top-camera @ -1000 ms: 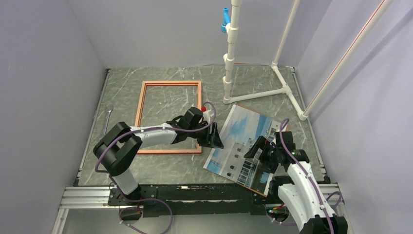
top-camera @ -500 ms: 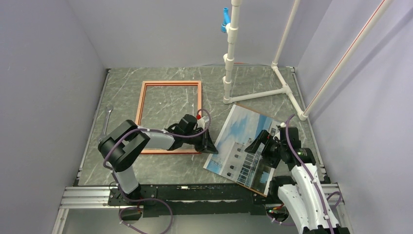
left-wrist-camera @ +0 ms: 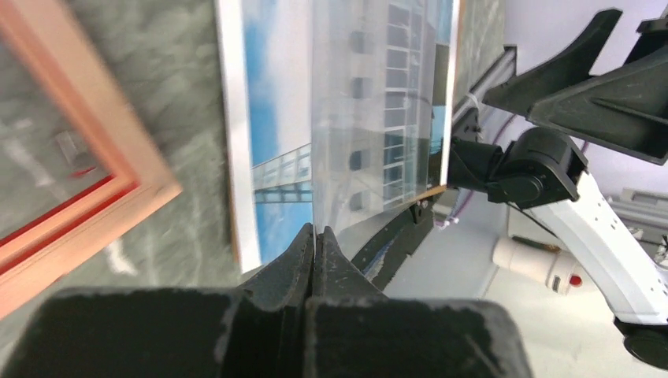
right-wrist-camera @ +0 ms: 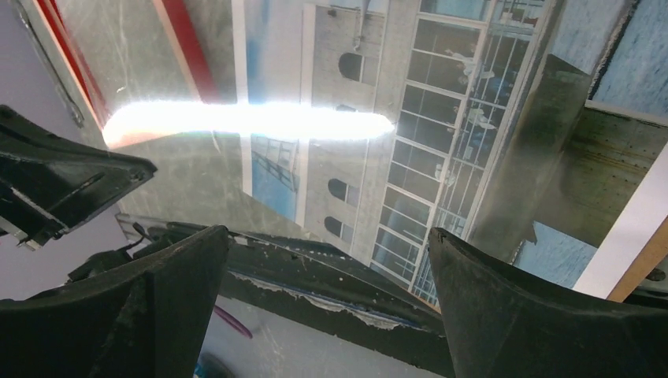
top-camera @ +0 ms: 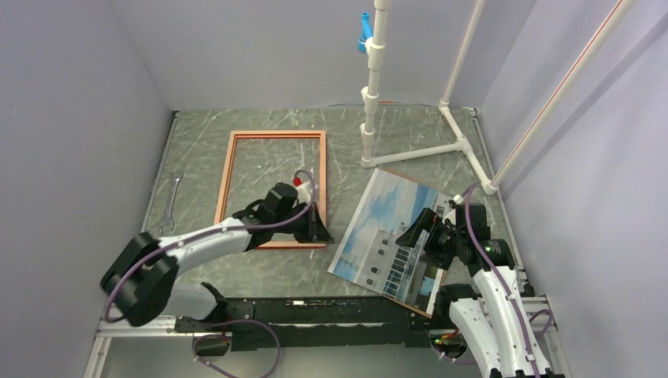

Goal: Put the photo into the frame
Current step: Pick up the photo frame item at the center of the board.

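Note:
The photo (top-camera: 376, 224) lies face up at the right on a brown board (top-camera: 430, 313), showing a white building under blue sky. The orange-brown frame (top-camera: 231, 169) lies flat to its left. My left gripper (top-camera: 319, 231) sits low at the frame's near right corner, just left of the photo. In the left wrist view its jaws (left-wrist-camera: 315, 230) are shut on the edge of a thin clear sheet (left-wrist-camera: 370, 134) that hazes the photo (left-wrist-camera: 276, 118). My right gripper (top-camera: 421, 232) hovers open over the photo's near right part; the right wrist view (right-wrist-camera: 329, 236) shows nothing between its fingers.
A wrench (top-camera: 172, 193) lies near the left wall. A white pipe stand (top-camera: 370, 118) with a blue clip (top-camera: 364, 27) rises behind the photo, and its feet spread across the back right. Walls close in on both sides.
My left gripper closed and drew back to the left, from the photo's left edge to the frame's near right corner. The right gripper shifted slightly and stayed open.

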Motion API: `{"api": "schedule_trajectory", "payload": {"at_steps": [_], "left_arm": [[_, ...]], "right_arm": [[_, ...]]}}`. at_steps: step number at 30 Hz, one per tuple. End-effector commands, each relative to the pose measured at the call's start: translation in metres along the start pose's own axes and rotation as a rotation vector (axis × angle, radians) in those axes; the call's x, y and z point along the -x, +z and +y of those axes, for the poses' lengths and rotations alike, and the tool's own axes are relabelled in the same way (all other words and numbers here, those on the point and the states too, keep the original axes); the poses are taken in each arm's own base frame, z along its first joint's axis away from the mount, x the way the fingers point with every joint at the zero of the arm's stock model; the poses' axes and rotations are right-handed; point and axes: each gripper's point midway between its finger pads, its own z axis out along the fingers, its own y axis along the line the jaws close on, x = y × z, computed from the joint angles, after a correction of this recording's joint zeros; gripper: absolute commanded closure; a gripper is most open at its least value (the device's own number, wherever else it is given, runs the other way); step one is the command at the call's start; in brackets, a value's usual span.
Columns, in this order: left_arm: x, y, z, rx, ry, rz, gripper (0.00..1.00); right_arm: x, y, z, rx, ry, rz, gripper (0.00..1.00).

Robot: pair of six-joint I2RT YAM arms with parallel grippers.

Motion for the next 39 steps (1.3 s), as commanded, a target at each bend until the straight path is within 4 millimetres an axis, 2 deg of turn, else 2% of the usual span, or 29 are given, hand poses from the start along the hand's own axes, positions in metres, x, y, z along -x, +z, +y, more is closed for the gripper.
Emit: {"api": "schedule_trajectory", "payload": {"at_steps": [1,13,15,19,28,33,34,35,36,38,39], "left_arm": [[-0.007,-0.033,0.039,0.136,-0.028,-0.085,1.00],[-0.037,-0.130,0.127,0.415,-0.168,-0.340,1.00],[-0.033,-0.133,0.125,0.388,-0.192,-0.395,1.00],[-0.029,-0.141,0.135,0.433,-0.270,-0.444,1.00],[-0.011,-0.148,0.141,0.461,-0.328,-0.466,1.00],[0.000,-0.172,0.149,0.548,-0.314,-0.497,0.97],[0.001,-0.175,0.150,0.556,-0.307,-0.495,0.91],[0.003,-0.175,0.149,0.550,-0.301,-0.492,0.78],[0.005,-0.173,0.145,0.529,-0.289,-0.481,0.60],[0.005,-0.173,0.141,0.522,-0.290,-0.452,0.15],[0.005,-0.176,0.141,0.541,-0.294,-0.445,0.04]], "right_arm": [[0.002,-0.004,0.016,0.079,-0.047,0.004,0.00],[-0.001,0.007,0.031,0.192,-0.060,0.047,0.00],[-0.001,0.010,0.032,0.203,-0.055,0.057,0.00],[0.000,0.015,0.032,0.208,-0.053,0.062,0.00],[0.002,0.030,0.035,0.243,-0.045,0.084,0.00],[0.001,0.041,0.040,0.251,-0.055,0.108,0.00],[0.000,0.043,0.042,0.251,-0.062,0.112,0.00],[0.000,0.047,0.046,0.252,-0.077,0.113,0.00],[-0.002,0.052,0.048,0.248,-0.078,0.123,0.00],[-0.007,0.060,0.055,0.246,-0.096,0.144,0.00],[-0.009,0.064,0.059,0.244,-0.107,0.155,0.00]]}}
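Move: Left hand: shut, seemingly on a clear thin sheet; the frame it passes over has its middle roughly 17 cm to the left and 18 cm ahead, some 6 cm below. The photo's middle is about 20 cm to its right and level with it. Right hand: open above the photo, whose middle is about 2 cm left, 2 cm back and 8 cm below; the white pipe corner stands about 25 cm ahead and 12 cm left. What looks like a clear thin sheet, still pinched in the left fingertips, is swept away from the photo, about 22 cm left along the frame's near side; the hand dips on the way, rises a little at the end, turns some 40 degrees counter-clockwise, then opens wide. The open right hand drifts about 6 cm left over the photo, slightly forward and down, twisting a little. ##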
